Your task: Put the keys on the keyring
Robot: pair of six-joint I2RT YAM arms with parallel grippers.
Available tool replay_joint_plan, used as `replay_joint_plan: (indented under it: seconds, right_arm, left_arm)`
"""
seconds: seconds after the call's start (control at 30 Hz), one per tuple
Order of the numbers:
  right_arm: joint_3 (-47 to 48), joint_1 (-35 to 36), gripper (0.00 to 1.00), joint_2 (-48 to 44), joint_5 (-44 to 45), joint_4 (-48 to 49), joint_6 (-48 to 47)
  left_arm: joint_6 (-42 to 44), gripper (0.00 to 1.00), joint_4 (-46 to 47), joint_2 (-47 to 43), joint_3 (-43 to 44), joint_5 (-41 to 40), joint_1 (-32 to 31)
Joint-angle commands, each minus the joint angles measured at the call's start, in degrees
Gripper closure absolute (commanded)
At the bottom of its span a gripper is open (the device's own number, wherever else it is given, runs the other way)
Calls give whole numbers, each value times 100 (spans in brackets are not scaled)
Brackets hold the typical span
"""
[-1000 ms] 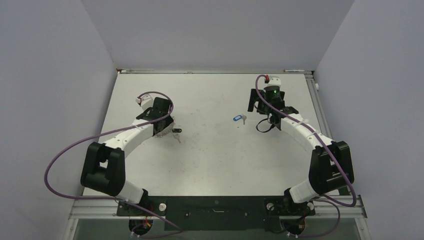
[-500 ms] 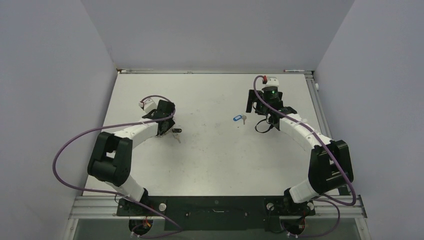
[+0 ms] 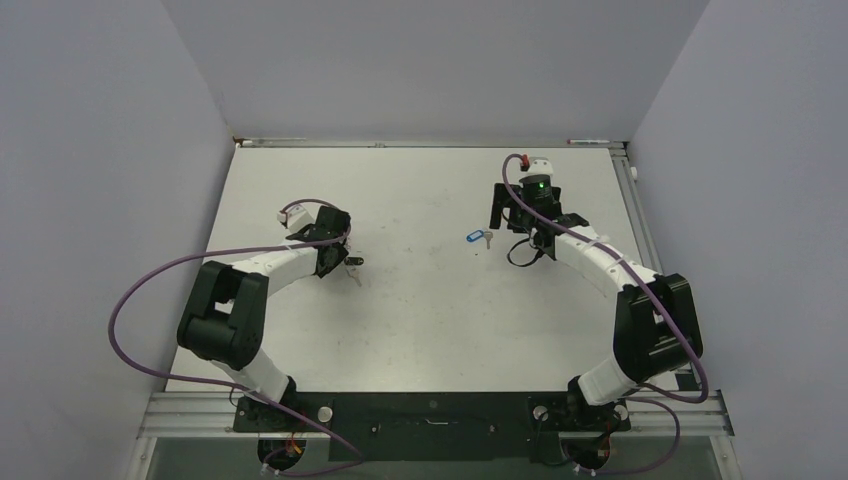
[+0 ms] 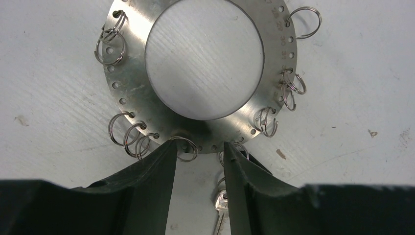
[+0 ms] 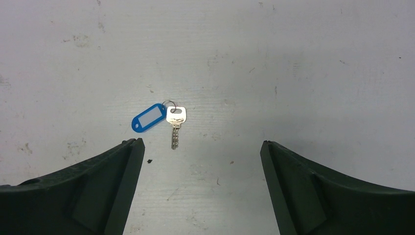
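Observation:
The keyring [image 4: 128,73], a flat grey metal disc with a wide hole and wire loops round its rim, lies on the table in the left wrist view. My left gripper [image 4: 199,147] stands over its near rim, jaws narrowed but apart, one wire loop [image 4: 188,149] against the left finger. The black-tagged key [image 4: 220,203] lies between the fingers, partly behind the right one, and shows beside the gripper [image 3: 333,252] as a dark spot [image 3: 352,262]. The blue-tagged key [image 5: 149,117] [image 3: 478,238] lies just ahead of my right gripper [image 5: 201,144] [image 3: 512,215], which is wide open and empty.
The white table [image 3: 420,310] carries small scuffs and specks. Grey walls close it in at the left, back and right. Purple cables [image 3: 150,290] loop off both arms. The metal frame [image 3: 430,415] with the arm bases runs along the near edge.
My left gripper's jaws have narrowed and its arm has come down, elbow farther from the table's left edge. The right gripper has shifted slightly. Both keys lie where they were.

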Motion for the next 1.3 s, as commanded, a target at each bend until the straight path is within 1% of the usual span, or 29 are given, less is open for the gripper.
replay_joint_plan:
  seconds: [0.0,0.3,0.37,0.43,0.57,0.73,0.87,1.07,1.17,1.27]
  right_arm:
    - [77,64,6,20,70,108,0]
    - [102,90,6,62,87,84,-6]
    - [115,97,7,68,88,75,-9]
    - [125,99,6,66,94,75,-5]
    - [126,108,6,88,98,68,-8]
    - [129,133,7,86,101,57,-14]
    - [112,147,7,68,108,79,-32]
    - [-37,223,7,-130,118,273,-39]
    - [-184,292,7,-286,82,460,16]
    - [-389,375,7,-496,-132,790,64]
  left_arm:
    - [-215,63,81,66,42,-154,11]
    - [-157,66,160,285,115,-121,26]
    - [-149,69,144,309,124,-104,35]
    - [-136,76,141,312,125,-80,45]
    - [-81,100,166,279,95,-37,46]
    - [99,100,168,188,41,71,14]
    - [417,100,269,-173,-154,0,-244]
    - [879,100,571,-939,-684,-263,-979]
    - [994,100,649,-1213,-926,-532,-1472]
    - [1010,100,845,-1435,-1237,-631,-1828]
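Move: The left hand is just above the near-right edge of the flat metal keyring, whose middle lies about 5 cm ahead, 3 cm left and 2 cm below. The black tag is 1 cm ahead and 3 cm to the right, its key 2 cm back and 3 cm right. From the right hand, the blue-tagged key is 3 cm ahead, 4 cm left and 11 cm down, its blue tag 4 cm ahead and 7 cm left, and the keyring 1 cm ahead and 48 cm left. The left hand sinks about 1 cm, shuts its part-open fingers on the keyring's near edge by a small split ring, then draws the keyring right and back some 8 cm over the black tag and its key, rising about 2 cm and turning clockwise some 20 degrees. Meanwhile the right hand, wide open and well above the table, eases nearly 2 cm left towards the blue-tagged key, touching nothing. ##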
